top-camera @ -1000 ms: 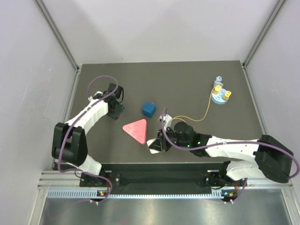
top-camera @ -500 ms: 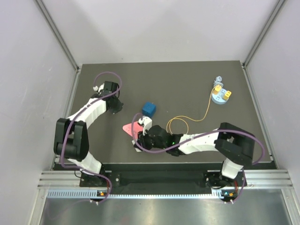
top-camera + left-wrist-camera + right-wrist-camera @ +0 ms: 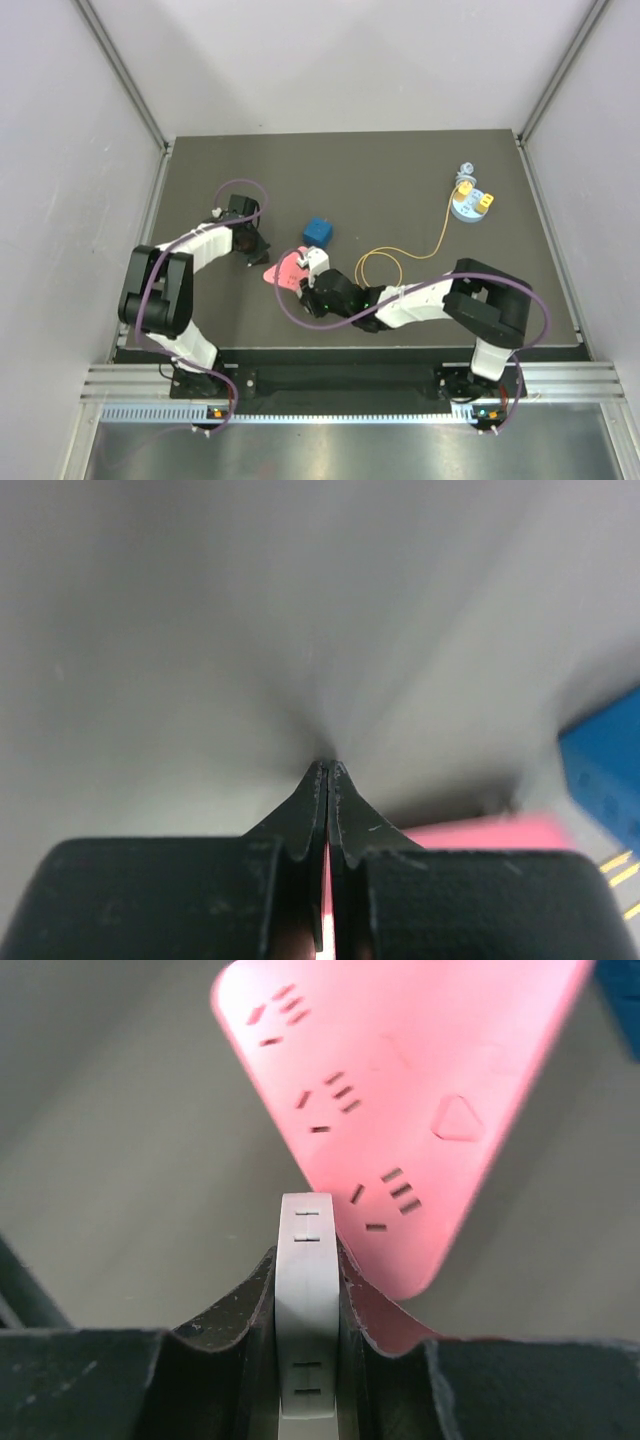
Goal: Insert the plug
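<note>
My right gripper (image 3: 308, 1250) is shut on the plug (image 3: 308, 1300), a flat white piece seen edge-on and held upright between the fingers. It hangs over the near corner of a pink triangular socket board (image 3: 420, 1080) with several groups of slots. From above, this gripper (image 3: 298, 272) covers only the right part of the board (image 3: 283, 265). A thin yellow cable (image 3: 440, 235) loops from a round base (image 3: 470, 207) toward my right wrist. My left gripper (image 3: 328, 765) is shut and holds nothing, its tips low at the table by the board's left corner (image 3: 255, 250).
A blue cube (image 3: 318, 232) stands just behind the pink board and shows at the right of the left wrist view (image 3: 605, 770). The round base at the back right carries small yellow blocks (image 3: 483, 203). Grey walls enclose the dark table on three sides.
The left gripper has shut and moved toward the pink board's left corner. The right arm has carried the plug left and back, from the front of the board to over it.
</note>
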Controlling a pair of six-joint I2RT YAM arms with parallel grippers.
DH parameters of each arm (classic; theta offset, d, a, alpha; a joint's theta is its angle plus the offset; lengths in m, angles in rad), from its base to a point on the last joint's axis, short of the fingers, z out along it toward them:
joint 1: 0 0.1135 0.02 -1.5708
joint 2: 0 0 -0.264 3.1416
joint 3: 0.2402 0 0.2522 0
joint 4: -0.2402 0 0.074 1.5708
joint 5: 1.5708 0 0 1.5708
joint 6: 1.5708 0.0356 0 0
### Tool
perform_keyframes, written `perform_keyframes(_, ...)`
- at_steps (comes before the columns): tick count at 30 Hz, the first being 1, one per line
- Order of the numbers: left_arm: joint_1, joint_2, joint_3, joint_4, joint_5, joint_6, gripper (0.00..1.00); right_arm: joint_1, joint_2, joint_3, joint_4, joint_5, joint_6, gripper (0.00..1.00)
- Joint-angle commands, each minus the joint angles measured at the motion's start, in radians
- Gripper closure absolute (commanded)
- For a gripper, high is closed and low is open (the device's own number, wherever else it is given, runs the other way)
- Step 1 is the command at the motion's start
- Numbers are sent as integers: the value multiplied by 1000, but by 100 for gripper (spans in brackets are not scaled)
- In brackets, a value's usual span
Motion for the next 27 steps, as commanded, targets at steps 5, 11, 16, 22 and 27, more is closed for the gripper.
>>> perform_keyframes(5, -102, -155, -193, 52, 60, -96, 100, -92, -180, -46, -148, 111, -18, 100)
perform_keyframes(11, -226, -301, -253, 88, 21, -192, 100, -144, -322, 26, -379, 98, 63, 100)
perform_keyframes(16, -336, -327, -266, 106, 12, -287, 100, -153, -300, 303, -761, 210, 241, 100)
perform_keyframes(22, -388, -326, -300, 151, 41, -309, 100, -160, -240, 489, -1097, 312, 515, 100)
perform_keyframes(27, -351, -413, -188, 8, -83, -200, 100, -173, -185, 580, -1227, 280, 683, 100)
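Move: The pink triangle's middle lies about 9 cm to the right of the shut left fingers and 3 cm back, a centimetre below them. From the right hand, which already grips the white block, it is some 9 cm ahead, 3 cm left and 3 cm lower. The blue block stands about 23 cm ahead of the right hand and 4 cm right, and the yellow cable coil 11 cm ahead and 22 cm right. With shut fingertips at the triangle's left corner, the left hand sweeps about 10 cm back and 10 cm right, pushing that corner round. The right hand, still gripping the white block, carries it past the near corner, 8 cm right and 4 cm forward. Then it climbs clear some 10 cm more, swinging the wrist about 40 degrees clockwise. ##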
